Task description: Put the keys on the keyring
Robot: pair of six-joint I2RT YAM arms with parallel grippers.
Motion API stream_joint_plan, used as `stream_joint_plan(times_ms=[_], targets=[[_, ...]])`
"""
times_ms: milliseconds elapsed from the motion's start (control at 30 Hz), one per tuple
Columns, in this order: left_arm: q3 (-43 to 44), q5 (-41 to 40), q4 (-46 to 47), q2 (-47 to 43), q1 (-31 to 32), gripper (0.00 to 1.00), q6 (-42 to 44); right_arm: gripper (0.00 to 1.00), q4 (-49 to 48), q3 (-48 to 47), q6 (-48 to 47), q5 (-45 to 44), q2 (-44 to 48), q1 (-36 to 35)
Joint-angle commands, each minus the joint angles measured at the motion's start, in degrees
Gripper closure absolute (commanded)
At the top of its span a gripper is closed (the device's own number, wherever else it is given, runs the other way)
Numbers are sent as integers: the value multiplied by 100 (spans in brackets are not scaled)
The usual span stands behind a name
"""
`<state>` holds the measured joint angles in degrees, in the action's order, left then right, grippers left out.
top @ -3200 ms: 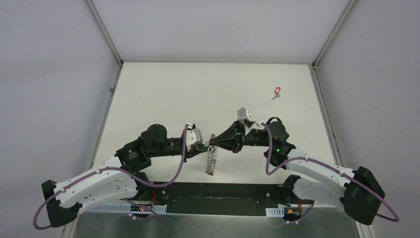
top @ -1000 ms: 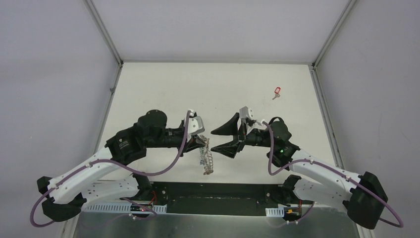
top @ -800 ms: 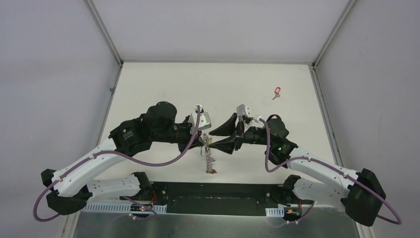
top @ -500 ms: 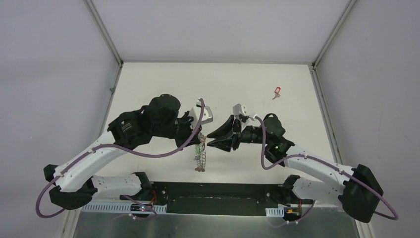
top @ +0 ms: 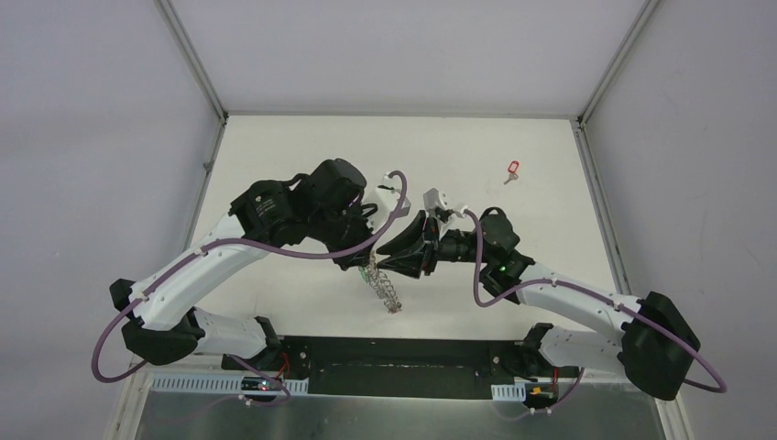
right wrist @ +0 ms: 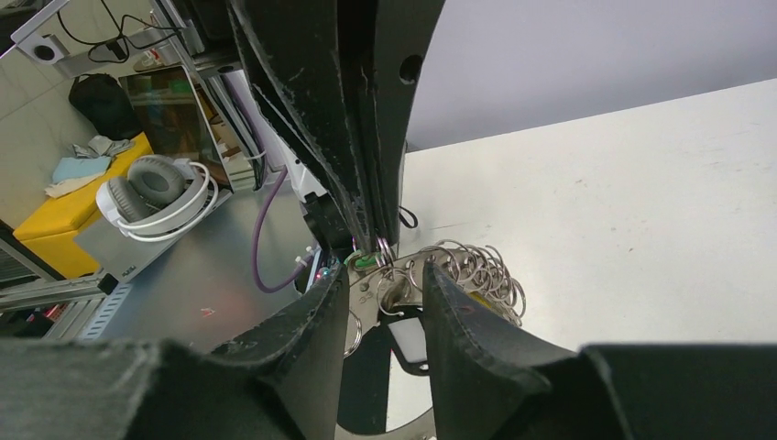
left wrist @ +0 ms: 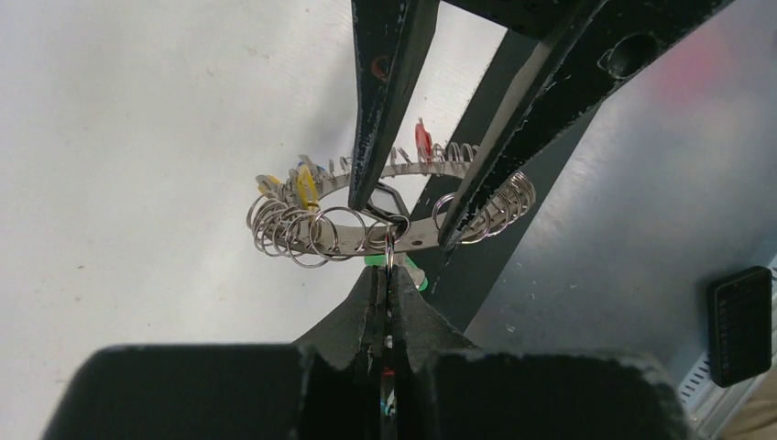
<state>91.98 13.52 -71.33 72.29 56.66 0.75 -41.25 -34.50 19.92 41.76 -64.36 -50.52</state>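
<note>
The keyring (top: 388, 293) hangs in the air between my two grippers, fringed with small silver split rings. My left gripper (left wrist: 387, 275) is shut on one split ring (left wrist: 389, 246) that stands edge-on at the keyring's band (left wrist: 414, 236). A green tag (left wrist: 409, 268) sits just beside its tips. Yellow tags (left wrist: 303, 186) and a red tag (left wrist: 421, 140) hang on the keyring. My right gripper (right wrist: 385, 280) comes from the other side, its fingers (left wrist: 371, 137) partly open around a stretch of the band (right wrist: 399, 286). A loose red-tagged key (top: 512, 170) lies on the table at the back right.
The white table (top: 302, 165) is walled by grey panels and metal posts (top: 192, 64). A black base strip (top: 403, 353) and a metal ledge (top: 403, 412) run along the near edge under the keyring.
The left arm has swung forward and turned its wrist, carrying the keyring slightly back. The right gripper's wide-open fingers have closed in around the keyring's band.
</note>
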Motion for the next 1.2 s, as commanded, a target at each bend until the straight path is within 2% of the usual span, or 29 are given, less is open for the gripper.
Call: stream_joint_plan(times_ms=[0,133,333,600,700,800,900,1033,1133,1167], targets=[[393,-120,-145,-14,45,100,-242,63,-567,-201,193,8,-111,-61],[434,-118,-136,-13,46,100,-258,63,-727,-195,271,25,-246,-110],[377,-1,-102,36,43,100,-317,70,-1020,-244,398,94,-482,-173],[278,53,-83,53,43,100,-331,99,-1078,-348,440,278,-586,-199],[238,63,-75,42,45,100,-306,96,-1078,-322,462,273,-550,-196],[185,68,-50,15,43,100,-287,81,-1078,-280,476,193,-489,-195],[146,105,1,4,40,100,-295,78,-1062,-276,456,181,-470,-195],[123,140,49,4,46,100,-304,82,-1051,-321,472,314,-527,-199],[95,147,58,-11,41,100,-304,98,-1051,-374,477,438,-578,-200],[84,148,70,-19,46,100,-297,100,-1049,-390,477,466,-597,-207]])
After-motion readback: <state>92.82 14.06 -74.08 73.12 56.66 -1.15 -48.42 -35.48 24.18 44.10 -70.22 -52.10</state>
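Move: The small split ring is held at the left hand's fingertips, about 1 cm right of and below that hand. From the right hand it lies roughly 2 cm left, 1 cm back and level. The green tag hangs some 3 cm left, 2 cm back and 2 cm below the right hand; the big keyring's middle is about 5 cm back, 5 cm below and neither left nor right of it. Right hand eases some 2 cm left and back onto the left-held split ring, shutting, part-opening, shutting again. ##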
